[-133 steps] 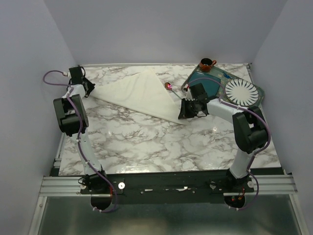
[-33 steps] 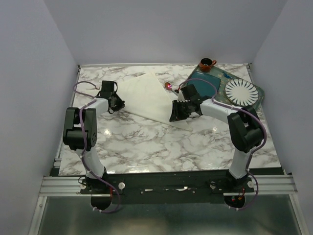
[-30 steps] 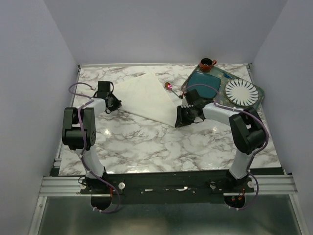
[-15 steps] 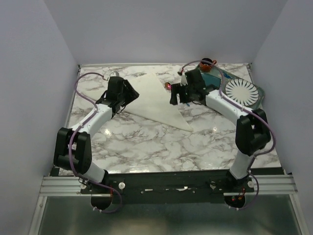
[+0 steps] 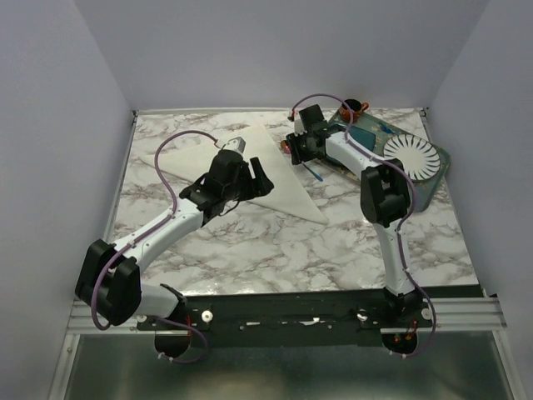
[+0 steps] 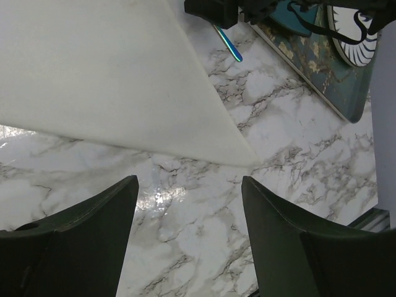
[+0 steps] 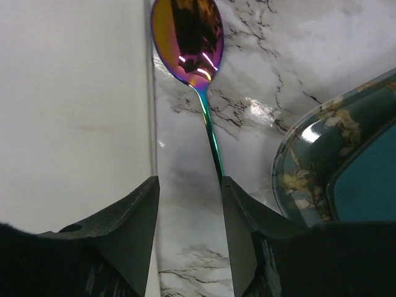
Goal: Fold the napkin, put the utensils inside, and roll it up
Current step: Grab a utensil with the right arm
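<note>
The cream napkin [image 5: 283, 185] lies flat on the marble table, folded into a triangle [image 6: 93, 74]. My left gripper [image 5: 248, 178] hovers over its middle, open [image 6: 189, 179], with only marble between the fingers. The spoon [image 7: 187, 40] lies just right of the napkin's edge [image 7: 74, 93], its coppery bowl far from me and its teal handle [image 5: 315, 172] trailing toward me. My right gripper [image 7: 189, 182] is low over it, open. The handle runs under the tip of the right finger [image 7: 238, 210]; bare marble fills the gap. In the top view the right gripper [image 5: 293, 153] covers the spoon's neck.
A dark teal tray [image 5: 429, 179] sits at the back right, holding a white ribbed plate [image 5: 410, 156]; its rim [image 7: 297, 154] is close to the right gripper. A small brown cup [image 5: 352, 107] stands on its back corner. Grey walls enclose the table.
Both grippers have let go of the napkin's corners. The left arm swung right over the napkin and opened. The right arm moved back to the spoon, its jaws now wider apart.
</note>
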{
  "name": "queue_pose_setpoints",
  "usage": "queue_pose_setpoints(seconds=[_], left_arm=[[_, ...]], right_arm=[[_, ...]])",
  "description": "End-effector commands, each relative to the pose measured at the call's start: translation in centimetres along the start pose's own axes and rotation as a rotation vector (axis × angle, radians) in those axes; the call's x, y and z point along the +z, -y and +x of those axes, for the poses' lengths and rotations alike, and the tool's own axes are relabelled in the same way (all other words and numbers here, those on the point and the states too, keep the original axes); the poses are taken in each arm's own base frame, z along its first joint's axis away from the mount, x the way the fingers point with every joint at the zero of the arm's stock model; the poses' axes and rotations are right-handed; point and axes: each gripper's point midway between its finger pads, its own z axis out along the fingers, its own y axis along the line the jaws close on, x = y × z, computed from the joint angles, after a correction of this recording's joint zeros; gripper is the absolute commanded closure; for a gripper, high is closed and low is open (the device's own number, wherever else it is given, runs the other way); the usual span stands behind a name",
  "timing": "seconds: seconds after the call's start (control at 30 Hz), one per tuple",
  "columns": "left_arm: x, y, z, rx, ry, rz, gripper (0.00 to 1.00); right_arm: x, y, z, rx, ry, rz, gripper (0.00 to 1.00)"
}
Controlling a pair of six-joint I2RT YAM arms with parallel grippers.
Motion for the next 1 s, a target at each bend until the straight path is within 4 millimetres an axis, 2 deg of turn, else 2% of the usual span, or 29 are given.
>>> queue_pose_setpoints(seconds=[0.0,0.1,0.2,0.27,0.33,0.53,0.57,0.67,0.8,0.83,0.9,0.93,0.97], left_arm=[[-1.4,0.2,-0.1,0.090,0.004,0.005,0.23],[-2.0,0.3,-0.7,0.112,0.016,0.003,0.23],[-2.6,0.5,-0.9,0.133,0.020,0.006,0.23],[-2.8,0.7,-1.4,0.146,0.028,0.008,0.23],[-2.9,1.0,-1.7,0.147,0.032,0.013,0.23],[-2.4,1.5,-2.7,0.082,0.018,-0.011,0.23],[-2.2,1.6,-2.8,0.070,0.012,-0.017,0.23],[-1.0,1.8,-2.9,0.046,-0.021,-0.007,0.23],[1.2,1.7,-3.0,-0.029,-0.089,0.007,0.23],[2.6,1.5,-2.8,-0.055,-0.116,0.002,0.23],[3.8,1.6,-2.8,-0.150,-0.165,0.040,0.23],[5.3,1.5,-3.2,-0.187,-0.176,0.057,0.23],[5.7,2.0,-3.2,-0.239,-0.203,0.092,0.23]], right_arm=[[0.1,1.5,0.9,-0.032,-0.066,0.040,0.46],[0.6,1.8,1.3,-0.037,-0.086,0.043,0.47],[1.6,1.8,2.5,-0.028,-0.130,0.042,0.48],[2.3,1.6,3.6,-0.018,-0.169,0.026,0.53],[2.2,1.8,3.4,-0.014,-0.158,0.022,0.59],[1.9,1.6,4.2,-0.012,-0.199,0.019,0.60],[1.9,1.7,4.3,-0.009,-0.199,0.018,0.62],[1.8,1.7,4.4,-0.006,-0.207,0.018,0.79],[1.7,1.7,4.3,-0.011,-0.204,0.020,0.88],[1.6,1.7,4.2,-0.014,-0.201,0.019,0.93],[1.6,1.9,3.4,-0.028,-0.184,0.024,0.99],[1.6,1.9,3.2,-0.032,-0.180,0.022,0.99],[1.4,1.8,3.0,-0.036,-0.175,0.020,0.99]])
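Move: The spoon lies just under my right hand, its middle about 2 cm to the right, 1 cm back and 3 cm below. The napkin's middle is some 19 cm to the left and 2 cm back, its edge running close beside the spoon. The blue dish is about 16 cm right and 5 cm ahead. From my left hand the spoon is roughly 18 cm ahead, 12 cm right and 16 cm below. I sink my right hand about 2.5 cm onto the spoon's handle while easing 1.5 cm to the right, then hold there and shut my half-open fingers, pinching the handle below the bowl. My left hand, empty and wide open, rises some 4 cm with a slight draw back, then swings forward about 5 cm and starts dropping near the napkin's near edge. ##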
